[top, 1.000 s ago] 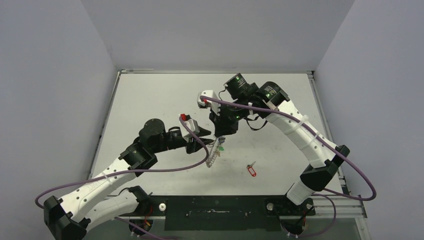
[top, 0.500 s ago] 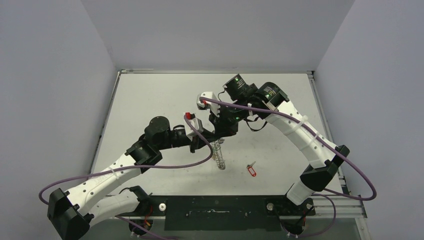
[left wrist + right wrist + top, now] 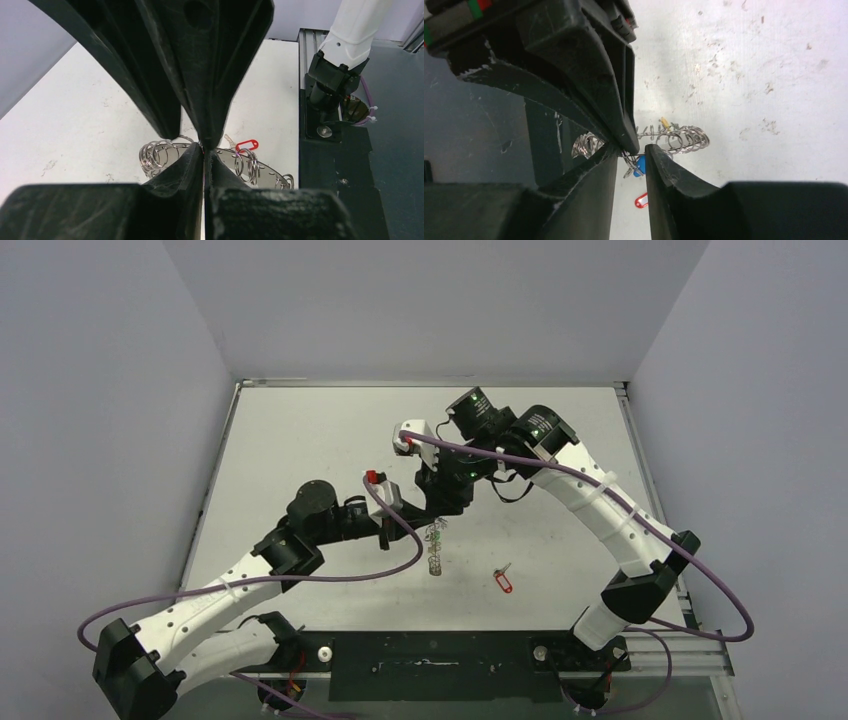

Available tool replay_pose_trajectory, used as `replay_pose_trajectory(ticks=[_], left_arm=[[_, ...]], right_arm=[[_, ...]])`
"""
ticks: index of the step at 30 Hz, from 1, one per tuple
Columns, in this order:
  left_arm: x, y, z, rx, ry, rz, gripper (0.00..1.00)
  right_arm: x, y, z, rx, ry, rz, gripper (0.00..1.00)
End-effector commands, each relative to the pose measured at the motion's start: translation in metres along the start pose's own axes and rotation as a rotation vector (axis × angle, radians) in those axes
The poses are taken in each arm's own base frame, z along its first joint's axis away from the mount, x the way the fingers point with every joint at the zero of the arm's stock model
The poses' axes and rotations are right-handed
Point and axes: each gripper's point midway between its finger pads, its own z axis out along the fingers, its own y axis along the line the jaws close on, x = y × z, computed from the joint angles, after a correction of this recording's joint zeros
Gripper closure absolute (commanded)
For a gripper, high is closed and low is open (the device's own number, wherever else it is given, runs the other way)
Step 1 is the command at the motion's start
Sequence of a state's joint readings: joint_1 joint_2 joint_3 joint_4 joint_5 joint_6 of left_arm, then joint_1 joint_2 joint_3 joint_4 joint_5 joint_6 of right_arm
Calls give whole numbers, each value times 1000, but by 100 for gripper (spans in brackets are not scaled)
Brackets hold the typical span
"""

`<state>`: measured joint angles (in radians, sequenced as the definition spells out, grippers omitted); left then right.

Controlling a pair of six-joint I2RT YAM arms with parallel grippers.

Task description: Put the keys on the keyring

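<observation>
The keyring (image 3: 434,552) hangs in the air above mid-table, its wire loops showing in the left wrist view (image 3: 270,169) and the right wrist view (image 3: 681,139). My left gripper (image 3: 413,524) comes from the left, and its jaws are pinched shut (image 3: 204,150) on the keyring's upper rim. My right gripper (image 3: 440,514) comes down from above onto the same spot, its fingers a little apart (image 3: 631,153). The blue-tagged key (image 3: 640,165) hangs from the ring just behind that gap. The red-tagged key (image 3: 503,581) lies loose on the table to the right (image 3: 246,145) (image 3: 641,201).
The right arm's base (image 3: 332,95) and the dark mounting plate (image 3: 430,660) line the near edge. Grey walls close in the white table (image 3: 300,430) on the left, back and right. A purple cable (image 3: 360,575) loops below the left wrist.
The left jaws have closed on the keyring's rim, and the left wrist has drawn back slightly to the left. The right fingers have parted a little. The keyring now hangs straighter.
</observation>
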<state>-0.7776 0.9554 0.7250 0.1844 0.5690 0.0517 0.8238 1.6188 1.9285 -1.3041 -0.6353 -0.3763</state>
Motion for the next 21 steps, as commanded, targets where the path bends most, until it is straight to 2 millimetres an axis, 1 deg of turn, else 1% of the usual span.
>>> replay_pose_trajectory(ticks=[1,3,5,7,9,13,17,21], left_arm=[[-37,2,-5,-36,-159,58,100],[-38,2,-8,-49,-186,68,100],[-41,2,-12,-65,-215,83,100],[-44,3,-16,-79,-244,98,100],[-48,1,-19,-82,-276,117,100],[-57,-5,-26,-75,-339,156,100],[-63,-12,-32,-56,-386,147,100],[-65,-16,-33,-34,-397,143,100]], right_arm=[[-29,-8,-18,75,-161,-43,64],[-34,-11,-25,88,-212,-40,53],[-39,-13,-32,94,-273,-51,49],[-41,-12,-37,84,-324,-70,49],[-38,-8,-37,58,-358,-112,49],[-32,6,-37,30,-430,-233,49],[-32,16,-39,12,-490,-329,49],[-34,23,-38,-22,-516,-374,50]])
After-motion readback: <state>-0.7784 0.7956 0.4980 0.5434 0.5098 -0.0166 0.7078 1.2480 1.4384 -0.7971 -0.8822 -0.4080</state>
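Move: Both hands meet in the air at the keyring's small wire rings. The keyring's middle hangs about 6 cm below and 2 cm back from the closed left fingers, and 7 cm below, 2 cm back and 1 cm left of the right hand. The blue key is some 3 cm below both, straight under the left fingers and 1 cm left of the right. The red key lies roughly 14 cm right of the left hand, 2 cm farther out and 28 cm lower. The right hand, its fingers already a little apart, opens to about half and comes free of the keyring, going roughly 2 cm forward and then 3 cm back while rising and easing right, its left-pointing fingers levelling out by over 20 degrees. The left hand keeps its pinch on the small ring, dips slightly, then lifts and draws left away from the right hand, tipping its fingertips up. ##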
